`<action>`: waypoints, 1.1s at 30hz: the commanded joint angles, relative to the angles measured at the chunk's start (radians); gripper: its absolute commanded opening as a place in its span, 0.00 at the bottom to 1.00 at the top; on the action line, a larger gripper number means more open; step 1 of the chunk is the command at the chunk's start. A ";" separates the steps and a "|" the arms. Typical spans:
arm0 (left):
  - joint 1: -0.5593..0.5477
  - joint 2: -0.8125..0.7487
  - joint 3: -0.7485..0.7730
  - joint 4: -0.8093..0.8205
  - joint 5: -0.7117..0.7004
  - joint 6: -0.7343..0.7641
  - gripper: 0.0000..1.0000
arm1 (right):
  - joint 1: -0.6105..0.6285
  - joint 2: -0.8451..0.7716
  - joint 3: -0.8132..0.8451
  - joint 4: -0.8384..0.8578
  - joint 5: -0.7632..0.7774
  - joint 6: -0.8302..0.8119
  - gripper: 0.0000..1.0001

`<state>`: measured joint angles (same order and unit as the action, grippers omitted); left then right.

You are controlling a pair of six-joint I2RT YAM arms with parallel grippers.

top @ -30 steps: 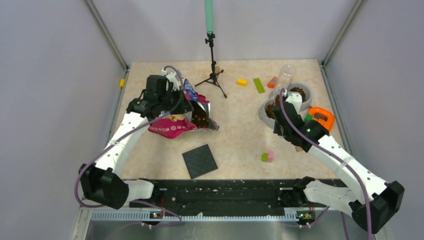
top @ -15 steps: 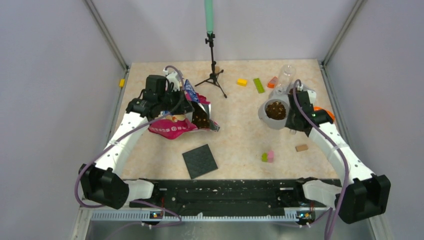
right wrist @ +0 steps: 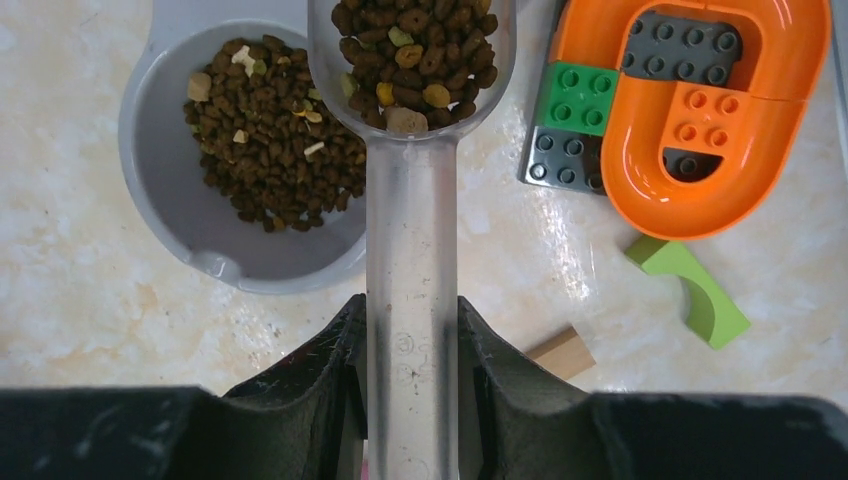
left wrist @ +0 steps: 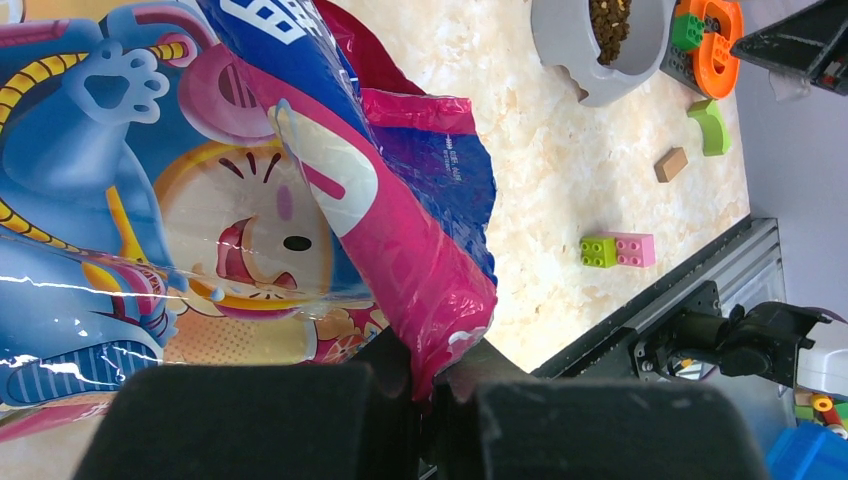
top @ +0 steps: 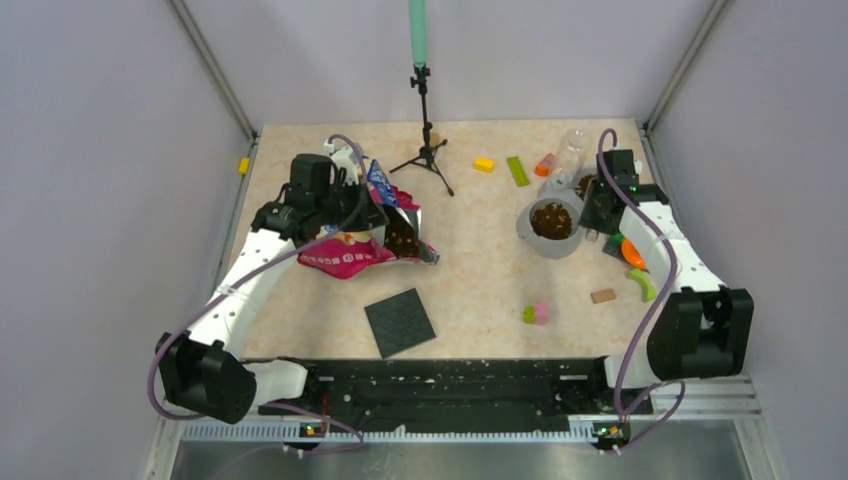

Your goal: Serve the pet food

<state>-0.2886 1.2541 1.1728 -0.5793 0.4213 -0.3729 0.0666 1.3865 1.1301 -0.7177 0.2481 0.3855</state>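
Observation:
The pet food fills a grey bowl [right wrist: 150, 190] as a brown heap [right wrist: 270, 135]; the same bowl [top: 528, 232] stands right of centre in the top view. More kibble [top: 402, 238] shows in the mouth of the pink-and-blue bag [left wrist: 200, 200], which lies at the left. My left gripper [left wrist: 435, 385] is shut on the bag's pink edge. My right gripper [right wrist: 412, 310] is shut on the handle of a clear scoop [right wrist: 412, 230]. The scoop's head is full of kibble [right wrist: 420, 50] and hangs just past the bowl's right rim.
An orange toy with grey and green blocks [right wrist: 700, 110], a green arch block [right wrist: 690, 295] and a wooden block [right wrist: 560, 350] lie right of the bowl. A black tripod [top: 428, 150], a black square pad [top: 400, 322], a clear plastic item [top: 572, 148] and loose blocks [top: 536, 313] are on the table.
My right arm has swung from the bowl's near side to its far right, carrying the scoop. The left arm and the bag have not moved.

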 commanded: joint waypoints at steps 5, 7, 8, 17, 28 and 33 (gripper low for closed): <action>-0.011 -0.059 -0.008 0.088 0.068 -0.031 0.00 | -0.137 0.126 0.154 0.040 -0.265 0.024 0.00; -0.011 -0.063 -0.011 0.090 0.062 -0.032 0.00 | -0.163 0.156 0.175 0.030 -0.326 0.035 0.00; -0.011 -0.067 -0.013 0.090 0.055 -0.032 0.00 | -0.171 0.174 0.189 0.018 -0.345 0.038 0.00; -0.011 -0.075 -0.024 0.097 0.024 -0.040 0.00 | -0.195 0.258 0.232 0.025 -0.459 0.067 0.00; -0.011 -0.072 -0.024 0.102 0.005 -0.049 0.00 | -0.259 0.334 0.280 0.000 -0.602 0.177 0.00; -0.010 -0.068 -0.023 0.104 -0.007 -0.047 0.00 | -0.285 0.335 0.286 0.001 -0.654 0.235 0.00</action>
<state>-0.2913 1.2327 1.1423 -0.5522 0.3996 -0.4000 -0.1936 1.7168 1.3636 -0.7235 -0.3260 0.5545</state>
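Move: Ahead and to the right of the right hand, which holds the loaded clear scoop, the far bowl lies about 8 cm forward, 5 cm right and 9 cm lower. The near bowl is about 2 cm ahead and 4 cm left, equally low; the clear jar lies some 13 cm ahead and 1 cm left, the orange tray 14 cm right and 2 cm back. From the left hand, the far bowl is roughly 43 cm right, 7 cm ahead and 18 cm below. Reaching forward about 6 cm towards the far bowl and sinking nearly 2 cm, the right hand carries the filled scoop on past the near bowl. Along the way it rolls steadily by some 30 degrees, its left side rising, so that its fingers end up pointing down and leftward. The grip on the scoop handle stays as it was, while the left hand holds still, keeping its pinch on the bag's edge. ##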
